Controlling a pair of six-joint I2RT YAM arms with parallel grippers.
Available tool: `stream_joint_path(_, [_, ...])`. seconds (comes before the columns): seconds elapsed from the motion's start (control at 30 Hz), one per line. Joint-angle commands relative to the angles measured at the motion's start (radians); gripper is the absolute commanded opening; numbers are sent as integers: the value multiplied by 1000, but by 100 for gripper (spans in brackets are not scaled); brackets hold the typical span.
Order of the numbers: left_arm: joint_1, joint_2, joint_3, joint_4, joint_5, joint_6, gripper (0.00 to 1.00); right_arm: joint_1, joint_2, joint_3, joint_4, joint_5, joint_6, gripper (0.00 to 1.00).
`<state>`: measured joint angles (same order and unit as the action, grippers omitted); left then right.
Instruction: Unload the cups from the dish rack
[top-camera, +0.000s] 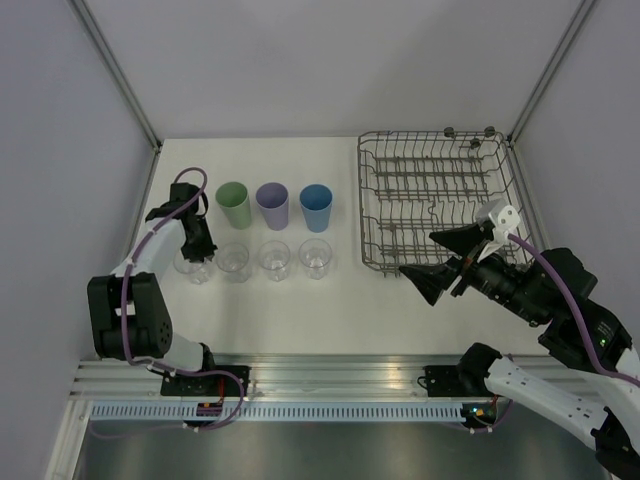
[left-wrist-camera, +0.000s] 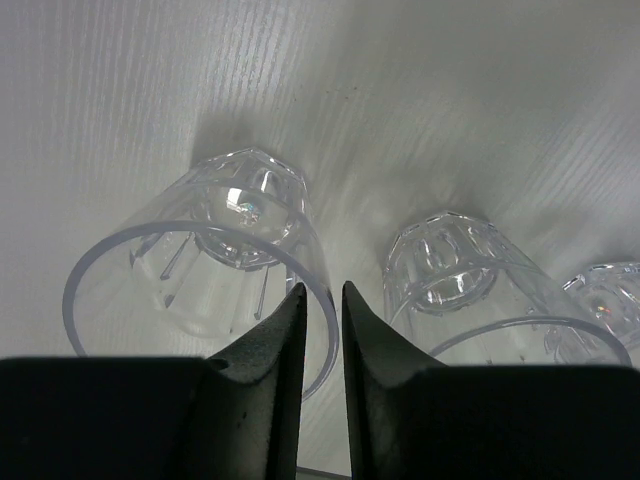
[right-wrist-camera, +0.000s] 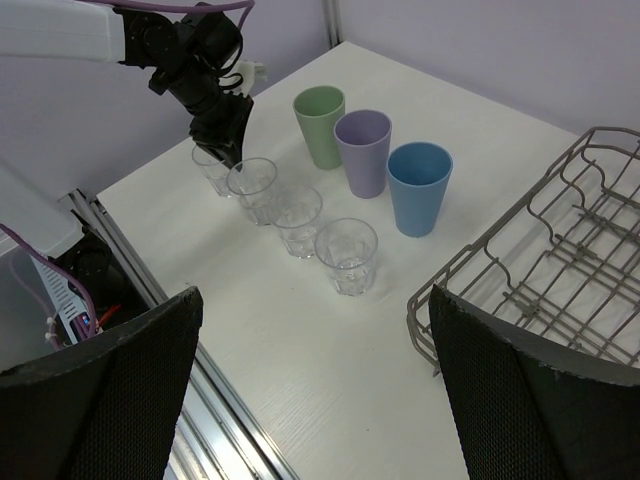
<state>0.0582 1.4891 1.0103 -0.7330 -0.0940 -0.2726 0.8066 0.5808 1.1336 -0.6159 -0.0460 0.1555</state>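
Note:
The grey wire dish rack (top-camera: 435, 205) at the right holds no cups. Green (top-camera: 233, 204), purple (top-camera: 272, 206) and blue (top-camera: 316, 207) cups stand upright in a row left of it. Several clear cups stand in a row in front of them. My left gripper (top-camera: 203, 250) is over the leftmost clear cup (left-wrist-camera: 200, 270). Its jaws stand a narrow gap apart, astride that cup's right rim, with a sliver of space on each side. A second clear cup (left-wrist-camera: 460, 270) stands just to its right. My right gripper (right-wrist-camera: 312, 295) hangs wide open and empty by the rack's front-left corner (right-wrist-camera: 440, 310).
Purple side walls and metal posts close in the white table (top-camera: 300, 310). An aluminium rail (top-camera: 330, 375) runs along the near edge, where both arm bases are bolted. The nearest clear cup (right-wrist-camera: 347, 255) stands a short way left of the rack.

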Motion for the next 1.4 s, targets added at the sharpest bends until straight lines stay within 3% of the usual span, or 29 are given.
stream_joint_path(0.0, [-4, -58, 5, -22, -10, -7, 25, 0, 16, 18, -10, 18, -16, 98])
stream_joint_path(0.17, [-4, -93, 19, -29, -47, -5, 40, 0, 22, 20, -13, 23, -14, 98])
stream_joint_path(0.33, [-4, -168, 42, -36, -38, -10, 47, 0, 30, 17, -21, 40, -17, 98])
stream_joint_path(0.43, [-4, -257, 44, -37, -18, -16, 59, 0, 40, 8, -39, 168, -4, 98])
stream_joint_path(0.5, [-4, -315, 40, -34, -4, -14, 91, 0, 48, -1, -62, 309, 9, 98])
stream_joint_path(0.53, [-4, -343, 40, -37, 3, -11, 99, 0, 56, -6, -70, 357, 13, 98])
stream_joint_path(0.7, [-44, -533, 77, -80, -36, 13, 100, 0, 73, -2, -151, 639, 42, 98])
stream_joint_path(0.93, [-121, -705, 218, -197, -157, 62, 99, 2, 71, 26, -237, 853, 41, 98])
stream_joint_path(1.13, [-204, -904, 157, -209, -173, 93, 100, 0, -5, 15, -274, 890, 26, 98])
stream_joint_path(1.37, [-216, -1135, 97, -241, -165, 108, 100, 0, -136, 9, -324, 844, 19, 98])
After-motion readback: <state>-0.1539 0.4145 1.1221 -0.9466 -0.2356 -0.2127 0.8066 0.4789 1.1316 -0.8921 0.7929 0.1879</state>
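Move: The clear cup just set down has its middle about 4 cm to the left gripper's left, level fore and aft and 3 cm below, its rim still between the barely parted fingers. The next clear cup stands about 7 cm right, level with the hand, the green cup about 15 cm ahead and 7 cm right. From the right gripper, the empty dish rack's middle lies some 35 cm ahead, 14 cm right and 34 cm below; the nearest clear cup is roughly 15 cm ahead, 20 cm left and 33 cm below. Spread the left fingers wide to let go of the clear cup's rim, lifting straight up off it, then draw back towards the base while still climbing, some 26 cm up in all, the fingers tilting up to point forward. Meanwhile swing the empty, open right gripper about 16 cm right and clockwise to face the dish rack, dipping slightly, reaching a little forward first, then easing back. ##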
